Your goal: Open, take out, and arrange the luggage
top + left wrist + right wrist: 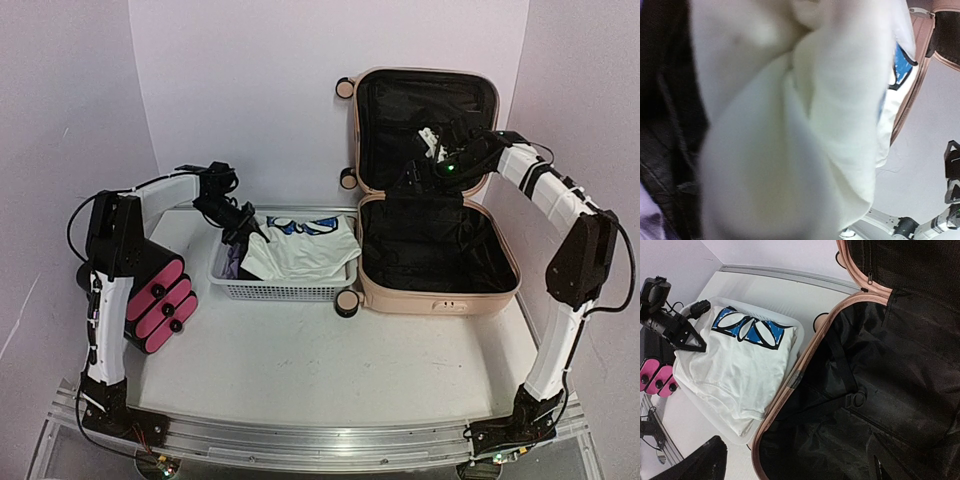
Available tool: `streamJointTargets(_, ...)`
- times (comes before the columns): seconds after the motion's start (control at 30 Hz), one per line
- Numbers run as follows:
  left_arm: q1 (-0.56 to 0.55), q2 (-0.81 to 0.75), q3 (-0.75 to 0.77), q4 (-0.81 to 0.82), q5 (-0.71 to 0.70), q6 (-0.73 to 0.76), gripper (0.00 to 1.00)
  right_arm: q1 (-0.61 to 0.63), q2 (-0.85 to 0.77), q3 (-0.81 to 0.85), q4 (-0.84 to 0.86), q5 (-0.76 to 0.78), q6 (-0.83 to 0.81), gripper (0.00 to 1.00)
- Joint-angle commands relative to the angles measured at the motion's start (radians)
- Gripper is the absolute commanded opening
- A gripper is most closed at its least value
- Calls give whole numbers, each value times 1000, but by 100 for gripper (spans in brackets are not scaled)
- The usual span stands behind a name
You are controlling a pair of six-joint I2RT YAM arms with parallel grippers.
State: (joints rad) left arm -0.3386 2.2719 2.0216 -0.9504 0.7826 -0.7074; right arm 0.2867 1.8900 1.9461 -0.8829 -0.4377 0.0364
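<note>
The beige-pink luggage (432,290) lies open on the table, its lid standing upright at the back and the black lining bare. Its rim shows in the right wrist view (805,360) and the left wrist view (920,75). My right gripper (415,178) hovers over the hinge area, open and empty (790,472). My left gripper (243,228) points down onto a white T-shirt (305,250) with a blue and black print. The shirt lies in the white mesh basket (280,291). White cloth (790,130) fills the left wrist view and hides the fingers.
A black box with pink drawer fronts (160,300) leans by the left arm and shows in the right wrist view (657,377). Purple cloth (232,262) lies at the basket's left end. The basket touches the luggage's left side.
</note>
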Motion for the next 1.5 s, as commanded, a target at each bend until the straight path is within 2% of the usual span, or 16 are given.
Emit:
streamJointTargets(0.0, 16, 3, 91, -90, -62, 130, 0, 2, 10, 52, -7, 22, -27, 98)
streamJointTargets(0.3, 32, 23, 151, -223, -185, 254, 0, 2, 35, 79, -24, 25, -26, 98)
streamJointTargets(0.47, 36, 36, 176, -253, -202, 279, 1, 2, 53, 99, -28, 22, -21, 98)
streamJointTargets(0.5, 36, 43, 183, -261, -202, 279, 6, 3, 57, 102, -29, 22, -18, 98)
streamJointTargets(0.63, 36, 16, 204, -294, -279, 279, 40, 3, 66, 117, -39, 66, 17, 98)
streamJointTargets(0.77, 34, -92, 209, -340, -491, 272, 60, 1, 61, 124, -82, 209, 90, 98)
streamJointTargets(0.87, 35, -186, 194, -351, -616, 254, 67, -5, 39, 107, -122, 301, 101, 98)
streamJointTargets(0.97, 35, -247, 200, -361, -652, 243, 68, -39, 25, 114, -211, 337, 132, 98)
streamJointTargets(1.1, 34, -309, 263, -359, -636, 241, 73, -154, 21, 167, -388, 295, 218, 98)
streamJointTargets(1.2, 35, -347, 354, -357, -629, 243, 78, -254, -34, 171, -459, 230, 260, 98)
streamJointTargets(1.37, 35, -419, 480, -340, -644, 266, 84, -279, -188, 144, -477, 219, 159, 98)
streamJointTargets(1.47, 35, -528, 459, -270, -675, 357, 89, -279, -313, 90, -483, 286, 60, 98)
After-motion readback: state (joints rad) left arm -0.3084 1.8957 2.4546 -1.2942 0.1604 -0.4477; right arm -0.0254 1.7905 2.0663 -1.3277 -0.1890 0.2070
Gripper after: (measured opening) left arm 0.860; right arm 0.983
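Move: The left hand still pinches the left edge of the white shirt, whose middle lies about 8 cm to its right and 5 cm lower. The basket beneath is centred some 5 cm to the right and 8 cm below, with the drawer box about 21 cm left and 8 cm back. From the open right hand the shirt is about 23 cm left, 1 cm back and 19 cm below; the empty suitcase half is 4 cm right, 1 cm back and 20 cm down. Keeping its pinch, the left hand draws the shirt's edge about 4 cm left across the basket, then opens and lets go as it goes on leftward, tipping its fingers steeper; it then climbs about 25 cm clear, fingers swinging round to point forward and down. The open right hand, nearly still at first, sweeps some 19 cm right, high over the suitcase and away from the basket. ##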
